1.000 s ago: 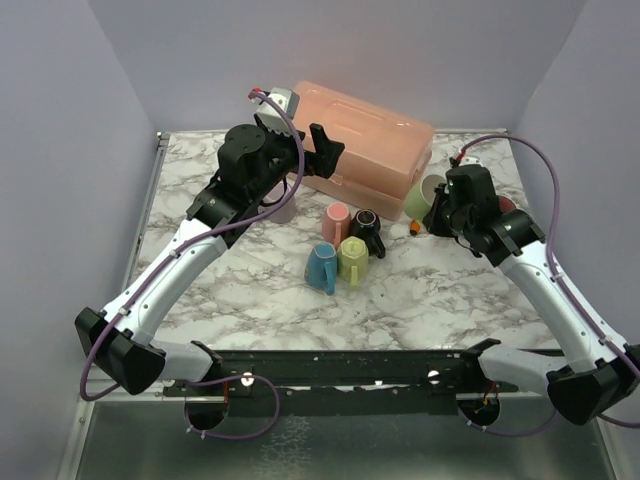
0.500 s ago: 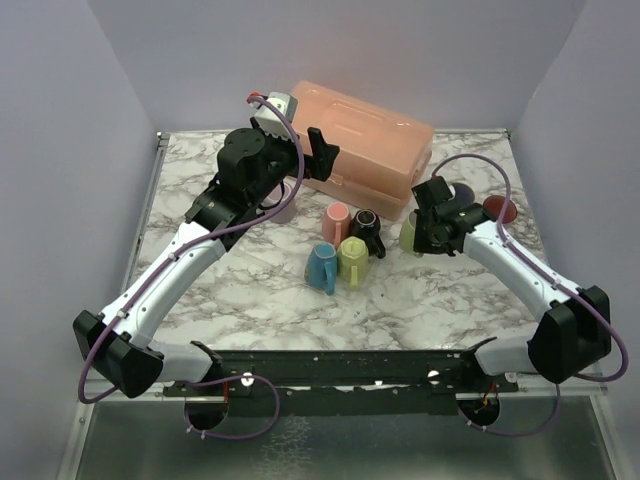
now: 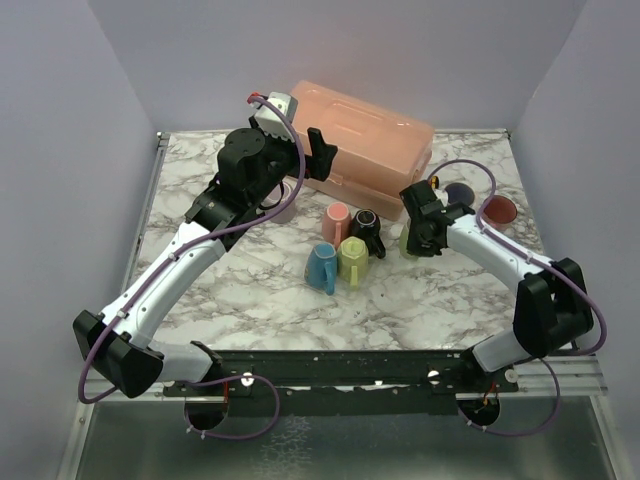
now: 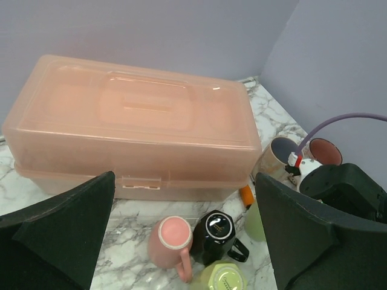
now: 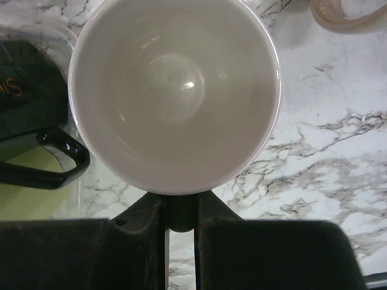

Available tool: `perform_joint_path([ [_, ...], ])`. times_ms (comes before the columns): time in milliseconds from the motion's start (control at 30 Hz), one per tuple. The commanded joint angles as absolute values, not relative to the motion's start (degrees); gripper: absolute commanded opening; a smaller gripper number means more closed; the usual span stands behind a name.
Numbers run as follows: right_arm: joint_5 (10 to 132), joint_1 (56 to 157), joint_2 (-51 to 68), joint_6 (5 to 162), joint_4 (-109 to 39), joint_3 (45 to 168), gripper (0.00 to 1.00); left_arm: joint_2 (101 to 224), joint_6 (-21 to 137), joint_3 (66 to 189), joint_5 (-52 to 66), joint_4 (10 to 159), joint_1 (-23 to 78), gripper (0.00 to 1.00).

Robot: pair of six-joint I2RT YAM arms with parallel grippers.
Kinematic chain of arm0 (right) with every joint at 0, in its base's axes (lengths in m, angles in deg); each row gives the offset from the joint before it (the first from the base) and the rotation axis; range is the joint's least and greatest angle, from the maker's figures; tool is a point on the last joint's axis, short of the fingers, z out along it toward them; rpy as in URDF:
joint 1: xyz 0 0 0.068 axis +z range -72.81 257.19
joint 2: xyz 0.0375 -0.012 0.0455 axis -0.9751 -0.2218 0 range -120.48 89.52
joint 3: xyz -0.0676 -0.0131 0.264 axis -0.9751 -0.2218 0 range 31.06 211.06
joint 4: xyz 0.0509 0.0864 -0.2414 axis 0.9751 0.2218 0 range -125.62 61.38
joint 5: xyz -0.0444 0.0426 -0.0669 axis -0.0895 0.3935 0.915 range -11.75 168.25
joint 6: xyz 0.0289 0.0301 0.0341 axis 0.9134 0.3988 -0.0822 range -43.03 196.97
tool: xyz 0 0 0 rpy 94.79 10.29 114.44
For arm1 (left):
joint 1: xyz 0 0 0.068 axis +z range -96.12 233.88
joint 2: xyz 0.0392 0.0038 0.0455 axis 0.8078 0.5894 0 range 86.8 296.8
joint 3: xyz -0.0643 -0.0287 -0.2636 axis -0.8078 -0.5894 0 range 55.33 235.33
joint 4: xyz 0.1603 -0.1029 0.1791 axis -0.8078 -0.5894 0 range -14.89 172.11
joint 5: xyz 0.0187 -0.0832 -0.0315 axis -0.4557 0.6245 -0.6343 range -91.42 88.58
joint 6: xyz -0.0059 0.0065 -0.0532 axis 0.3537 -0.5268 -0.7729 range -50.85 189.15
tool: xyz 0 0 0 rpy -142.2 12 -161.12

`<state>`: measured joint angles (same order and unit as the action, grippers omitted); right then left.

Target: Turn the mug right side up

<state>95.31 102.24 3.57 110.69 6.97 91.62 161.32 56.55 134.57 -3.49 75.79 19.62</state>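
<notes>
A pale green mug with a white inside stands mouth up. My right gripper is shut on its handle at the near side of the rim. In the top view the same mug shows just left of the right gripper, beside the cluster of mugs; whether it touches the table I cannot tell. My left gripper hangs open high in front of the pink box, its fingers wide apart with nothing between them.
A pink lidded box stands at the back. Pink, black, yellow-green and blue mugs crowd the middle, bottoms up. A beige mug and a red one stand at the right. A lavender mug sits under the left arm.
The right arm swung left and down toward the mug cluster with the green mug, lowering it with its mouth already roughly up. The left arm hardly moved.
</notes>
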Motion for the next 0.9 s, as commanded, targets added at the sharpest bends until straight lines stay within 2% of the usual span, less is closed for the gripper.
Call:
perform_joint_path([
  [0,99.92,102.24,2.06,113.75,2.15,90.54,0.00,160.63,58.18,134.21,-4.77,73.78,19.43,0.98],
  [67,100.68,102.26,1.36,114.39,1.57,90.23,0.02,160.49,58.34,133.90,-5.11,73.53,19.42,0.98],
  [200,101.48,102.23,0.61,114.99,1.49,90.13,0.16,160.52,58.48,132.86,-6.83,72.82,19.43,0.98],
  [433,96.87,102.23,7.34,114.42,-1.20,88.07,0.51,159.69,57.37,131.23,-5.65,72.48,19.43,0.98],
  [500,97.17,102.24,9.23,114.87,0.16,88.60,0.58,159.89,57.14,130.53,-6.22,72.45,19.43,0.98],
  [700,100.40,102.22,15.58,115.08,1.53,90.39,0.64,160.59,57.81,127.51,-10.40,72.46,19.43,0.98],
  [867,100.78,102.24,17.79,114.10,0.31,93.08,0.64,162.93,66.35,125.85,-16.45,68.23,19.73,0.99],
])
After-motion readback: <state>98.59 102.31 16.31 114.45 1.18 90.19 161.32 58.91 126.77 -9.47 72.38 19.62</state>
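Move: The right hand holds the green mug by its handle, mouth up; the mug's middle is about 5 cm ahead, level in height. The black mug is 10 cm left and 4 ahead, the yellow-green mug 13 left, level in reach, the orange screwdriver handle 10 straight ahead and 5 lower. From the empty left hand, the purple mug lies some 6 ahead, 11 left, 34 below; the green mug is roughly 17 right, 2 back, 32 below. The right hand eases the green mug about 1.5 cm forward and 1 cm down beside the black mug, then opens, lets go of the handle and backs straight up some 8 cm, its fingers tilting up towards forward by roughly 15 degrees. Meanwhile the left hand, fingers wide open and touching nothing, sinks about 8 cm with a slight drift left at the end, its fingertips dipping, towards the purple mug. ##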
